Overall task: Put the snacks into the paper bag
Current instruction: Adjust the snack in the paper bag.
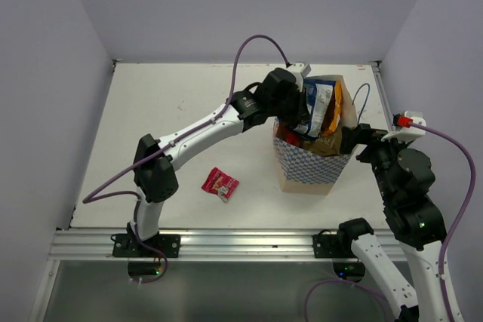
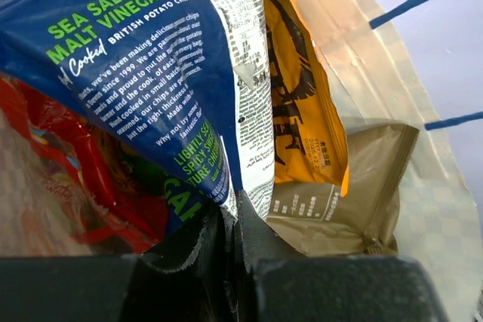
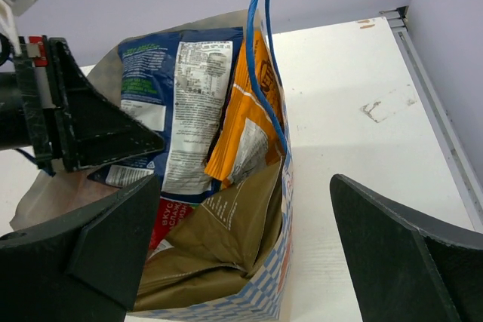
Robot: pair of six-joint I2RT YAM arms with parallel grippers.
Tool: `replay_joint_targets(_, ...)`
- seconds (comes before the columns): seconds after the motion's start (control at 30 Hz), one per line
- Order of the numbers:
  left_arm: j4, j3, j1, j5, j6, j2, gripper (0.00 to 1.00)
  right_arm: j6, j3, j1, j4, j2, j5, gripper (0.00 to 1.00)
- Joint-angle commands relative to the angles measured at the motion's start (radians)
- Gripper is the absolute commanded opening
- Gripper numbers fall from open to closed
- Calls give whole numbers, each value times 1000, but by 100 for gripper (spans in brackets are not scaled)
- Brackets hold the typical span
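The paper bag point(image 1: 309, 167) stands upright on the right part of the table, with several snacks sticking out of its top. My left gripper point(image 2: 232, 213) hangs over the bag's mouth point(image 1: 302, 97), shut on the lower edge of the dark blue packet point(image 2: 136, 73), which sits partly inside. Beside that packet are an orange packet point(image 2: 302, 111), a brown one point(image 2: 355, 201) and a red one point(image 2: 68, 164). My right gripper point(image 3: 241, 254) is open, its fingers either side of the bag's right wall point(image 3: 279, 292) and holding nothing. One small red packet point(image 1: 219, 183) lies on the table left of the bag.
The bag's blue cord handle point(image 3: 260, 50) arches up above the packets. A metal rail point(image 1: 226, 243) runs along the table's near edge, and walls close in the left, back and right sides. The left arm point(image 1: 196, 130) reaches diagonally across the table.
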Motion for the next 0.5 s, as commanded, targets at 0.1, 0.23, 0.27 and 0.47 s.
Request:
replay_joint_targets(0.1, -115, 20, -9, 51, 5, -90, 13, -12, 30, 3, 8, 10, -5, 99)
replay_joint_targets(0.23, -90, -11, -7, 38, 5, -104, 13, -15, 33, 2, 4, 2, 6, 98)
replay_joint_targets(0.27, -95, -9, -3, 46, 3, -97, 13, -15, 33, 3, 4, 2, 6, 98)
replay_joint_targets(0.47, -145, -19, -1, 6, 23, -21, 38, -14, 35, 2, 4, 9, -5, 99)
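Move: The left hand already pinches the blue snack inside the paper bag; the snack's middle lies about 3 cm ahead, 4 cm to the right and 1 cm above. The orange snack stands some 3 cm ahead and 9 cm right, the brown one 5 cm back and 8 cm right, the latter 4 cm lower. From the idle right hand, the blue snack is roughly 13 cm ahead, 14 cm left and 8 cm below. The left hand draws the pinched blue snack about 2 cm back and left, then partly opens its fingers. ##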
